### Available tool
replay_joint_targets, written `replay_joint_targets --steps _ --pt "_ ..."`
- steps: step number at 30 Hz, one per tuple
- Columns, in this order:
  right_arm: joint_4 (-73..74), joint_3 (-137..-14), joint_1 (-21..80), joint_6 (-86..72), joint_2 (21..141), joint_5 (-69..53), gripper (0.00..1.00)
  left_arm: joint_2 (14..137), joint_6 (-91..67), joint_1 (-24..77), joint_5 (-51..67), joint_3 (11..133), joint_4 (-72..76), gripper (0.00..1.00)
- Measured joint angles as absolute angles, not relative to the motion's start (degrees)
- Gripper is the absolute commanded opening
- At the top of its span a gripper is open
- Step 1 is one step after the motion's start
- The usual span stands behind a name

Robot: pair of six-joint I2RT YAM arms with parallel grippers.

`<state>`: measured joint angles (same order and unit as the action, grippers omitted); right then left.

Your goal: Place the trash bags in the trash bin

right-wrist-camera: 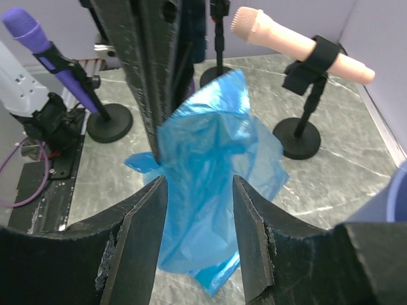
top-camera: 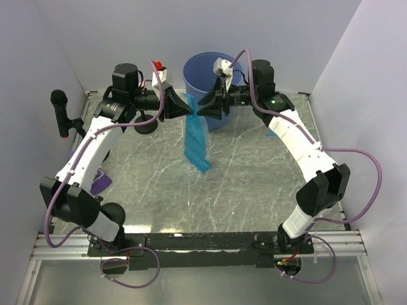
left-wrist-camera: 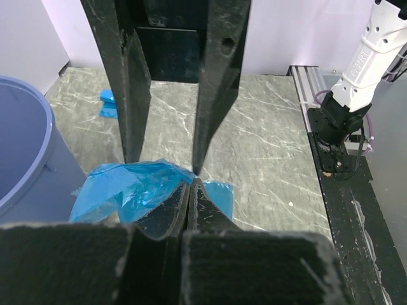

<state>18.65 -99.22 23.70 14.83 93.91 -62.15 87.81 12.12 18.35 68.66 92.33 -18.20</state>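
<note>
A long translucent blue trash bag [top-camera: 196,141] hangs from my left gripper [top-camera: 188,107], which is shut on its top edge, and its lower end hangs free above the table. In the left wrist view the shut jaws [left-wrist-camera: 193,183] meet at the crumpled film [left-wrist-camera: 127,187]. My right gripper [top-camera: 205,109] faces the left one, open. Its fingers [right-wrist-camera: 143,235] stand on either side of the hanging bag [right-wrist-camera: 216,146] without pinching it. The round blue trash bin [top-camera: 210,70] stands just behind both grippers. A small blue packet [left-wrist-camera: 107,105] lies on the table near the right arm [top-camera: 275,135].
A purple microphone [right-wrist-camera: 28,32] and a beige one [right-wrist-camera: 286,38] stand on black round-based stands [right-wrist-camera: 299,136] at the table's left side. A black microphone [top-camera: 59,101] pokes out at the far left edge. A purple object [top-camera: 100,183] lies beside the left arm.
</note>
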Motion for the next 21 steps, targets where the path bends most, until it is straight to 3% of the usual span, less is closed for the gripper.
replay_joint_targets --steps 3,6,7,9,10,21 --pt "18.7 -99.2 24.2 14.8 93.9 -62.7 0.5 87.9 12.2 18.3 68.7 92.3 -18.3 0.01" --pt "18.6 -99.2 24.6 14.6 94.0 -63.2 0.38 88.0 12.1 18.3 68.7 92.3 -18.3 0.01" --pt "18.6 -99.3 24.7 14.5 94.0 -63.4 0.31 88.0 12.2 18.3 68.7 92.3 -18.3 0.01" --pt "18.5 -99.3 24.8 14.4 94.1 -63.9 0.03 88.0 12.2 18.3 68.7 92.3 -18.3 0.01" --pt "18.4 -99.3 24.8 14.4 94.1 -64.3 0.0 88.0 12.2 18.3 68.7 92.3 -18.3 0.01" --pt "16.3 -99.3 21.9 9.4 94.1 -59.0 0.0 88.0 11.2 18.0 68.3 92.3 -18.3 0.01"
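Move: The left hand already pinches the hanging trash bag; the bag's loose top lies about 2 cm ahead of it at its own height. From the half-open right hand that top is some 3 cm to the left, level fore and aft and roughly 1 cm below. The trash bin's middle is about 20 cm ahead of the right hand, 5 cm right and 23 cm down; the folded blue bag lies about 14 cm ahead, 29 cm right and 37 cm below. The left hand keeps its pinch on the bag's top and stays put. Beside it the right hand eases back about 1.5 cm and slightly left, shutting its half-open fingers fully at the bag's edge, then swings quickly forward some 3.5 cm and a little right, away from the left fingertips and towards the bin, turning about 10 degrees clockwise. Whether film is caught between the right fingers can't be seen. ##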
